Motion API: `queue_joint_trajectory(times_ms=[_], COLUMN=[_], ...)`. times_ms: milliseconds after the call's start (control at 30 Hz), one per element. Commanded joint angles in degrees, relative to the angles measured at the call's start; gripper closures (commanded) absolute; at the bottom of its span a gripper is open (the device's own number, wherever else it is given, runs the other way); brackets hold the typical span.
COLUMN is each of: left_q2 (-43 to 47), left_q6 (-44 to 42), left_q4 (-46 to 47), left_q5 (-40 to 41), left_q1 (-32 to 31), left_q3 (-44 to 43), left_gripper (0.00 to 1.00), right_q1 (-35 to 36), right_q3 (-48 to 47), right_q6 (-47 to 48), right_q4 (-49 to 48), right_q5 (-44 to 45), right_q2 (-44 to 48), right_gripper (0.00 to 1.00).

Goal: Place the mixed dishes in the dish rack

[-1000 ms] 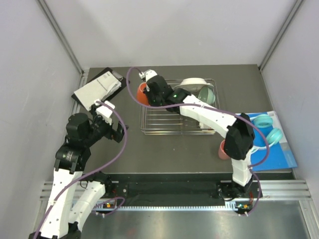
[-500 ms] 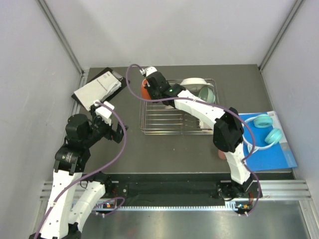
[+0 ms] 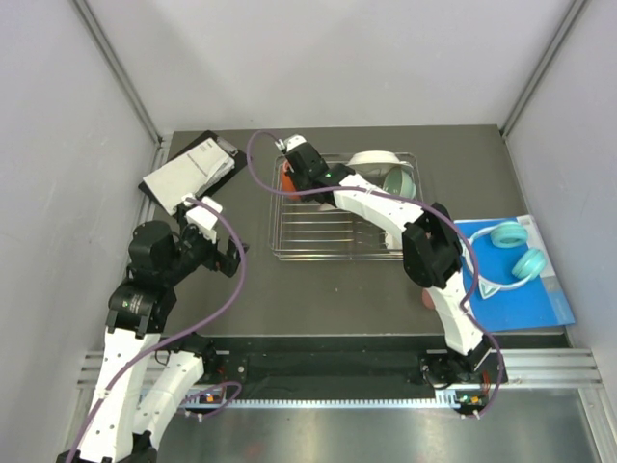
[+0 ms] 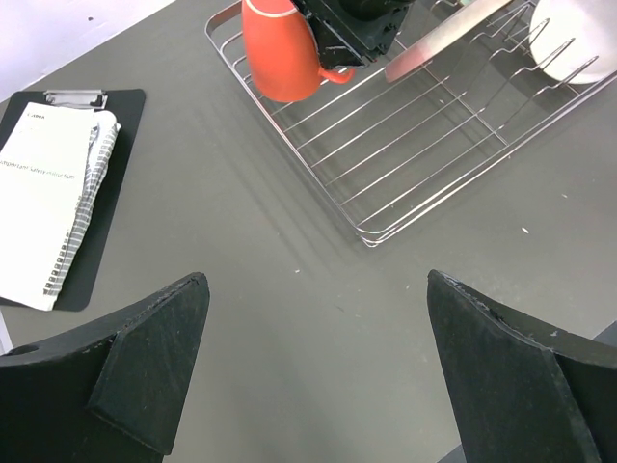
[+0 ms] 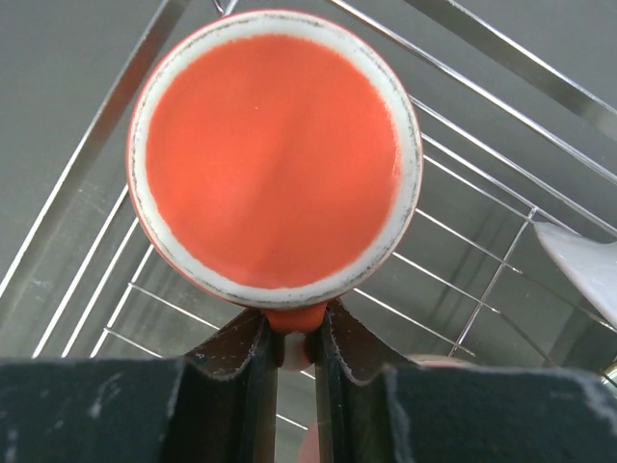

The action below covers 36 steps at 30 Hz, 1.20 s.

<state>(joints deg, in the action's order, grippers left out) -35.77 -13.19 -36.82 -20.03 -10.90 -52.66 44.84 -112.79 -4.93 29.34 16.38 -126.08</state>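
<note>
My right gripper (image 3: 292, 172) is shut on the handle of the orange mug (image 3: 283, 182) and holds it over the far left corner of the dish rack (image 3: 328, 253). In the right wrist view the mug (image 5: 275, 154) shows its orange underside and white foot ring above the rack wires (image 5: 482, 193), with its handle pinched in the gripper (image 5: 297, 338). A white plate (image 3: 374, 159) and a mint green bowl (image 3: 400, 181) stand in the rack's far right part. A pink plate edge (image 4: 443, 39) leans in the rack beside the mug (image 4: 280, 48). My left gripper (image 4: 318, 376) hangs open over bare table.
A black clipboard with a white booklet (image 3: 188, 174) lies at the far left. A blue board (image 3: 540, 289) with turquoise ring items (image 3: 516, 246) lies at the right. A salmon-pink cup (image 3: 427, 297) stands on the table, partly hidden behind my right arm.
My right arm's elbow has swung left and its wrist has turned over the rack's far left corner, so less of the mug shows from above. The left arm has not moved.
</note>
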Motion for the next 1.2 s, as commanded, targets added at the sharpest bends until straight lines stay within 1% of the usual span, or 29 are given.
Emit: queue_joint_trajectory(times_ms=[0, 233, 467, 733, 767, 800, 833, 867, 900, 933, 1000, 1033, 1100, 1133, 1167], left_q2=[-0.09, -0.27, 0.0, -0.09, 0.0, -0.09, -0.35, -0.44, -0.7, -0.88, -1.14, -1.23, -1.32, -1.32, -1.32], left_q6=[0.8, 0.71, 0.54, 0.36, 0.45, 0.45, 0.45, 0.53, 0.45, 0.53, 0.45, 0.45, 0.53, 0.53, 0.62], left_q4=[3.86, 4.74, 4.83, 5.44, 5.62, 5.62, 5.7, 5.79, 5.71, 5.79, 5.79, 5.88, 5.88, 5.88, 5.79], left_q5=[-0.89, -0.62, -0.45, -0.71, -0.8, -0.89, -0.89, -1.06, -1.06, -1.06, -1.24, -1.41, -1.59, -1.59, -1.68], left_q1=[0.0, 0.0, 0.0, 0.0, 0.0, 0.0, 0.0, 0.0, 0.0, 0.0, 0.0, 0.0, 0.0, 0.0, 0.0], left_q3=[0.46, 0.02, 0.1, 0.46, 0.46, 0.37, 0.28, 0.19, 0.11, -0.16, -0.42, -0.6, -0.77, -0.86, -0.86], left_gripper=[0.01, 0.01, 0.01, 0.01, 0.01, 0.01, 0.01, 0.01, 0.01, 0.01, 0.01, 0.01, 0.01, 0.01, 0.01], right_q1=[-0.54, -0.89, -1.42, -1.86, -1.86, -1.77, -1.77, -1.77, -1.77, -1.77, -1.77, -1.69, -1.77, -1.77, -1.77], right_q3=[-0.41, -3.05, -3.4, -3.14, -3.22, -3.14, -2.87, -2.7, -1.83, -1.21, 0.28, 0.55, 0.73, 0.73, 0.65], right_q6=[1.23, 1.94, 1.41, 1.32, 1.24, 1.15, 1.15, 1.15, 1.15, 1.15, 1.06, 1.06, 1.15, 1.24, 1.24], right_q4=[-4.29, -1.83, -1.83, -1.57, -1.05, -0.78, -0.69, -0.52, -0.86, -1.13, -2.0, -2.1, -2.01, -1.83, -1.83], right_q5=[1.02, 0.23, 0.06, -0.39, -0.39, -0.47, -0.47, -0.47, -0.47, -0.39, -0.21, -0.04, 0.23, 0.32, 0.67], right_q2=[2.33, -0.21, -3.03, -3.73, -3.73, -3.65, -3.3, -3.03, -2.59, -1.72, -0.75, -0.14, 0.48, 1.18, 1.71], right_gripper=[1.0, 1.0, 1.0, 1.0, 0.98, 0.9, 0.6, 0.53, 0.49, 0.42, 0.37, 0.32, 0.29, 0.24, 0.22])
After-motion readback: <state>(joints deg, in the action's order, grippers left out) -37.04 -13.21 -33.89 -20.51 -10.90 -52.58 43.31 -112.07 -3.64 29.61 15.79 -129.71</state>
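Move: The right hand still pinches the upside-down orange mug by its handle. The open spot for it, on the rack wires near the far left corner, lies about 5 cm ahead, 2 cm left and 8 cm below. The pink plate stands on edge about 9 cm right and 2 cm back; the white bowl is roughly 19 cm right, 8 cm ahead. From the idle left hand the spot is some 25 cm ahead, 13 cm right and well below. Down about 4 cm, easing a centimetre or so to the right, the right hand lowers the bottom-up mug onto the wires at the rack's left end, to the left of the standing pink plate. It then stays in place and opens its fingers wide to either side of the handle, letting go. ##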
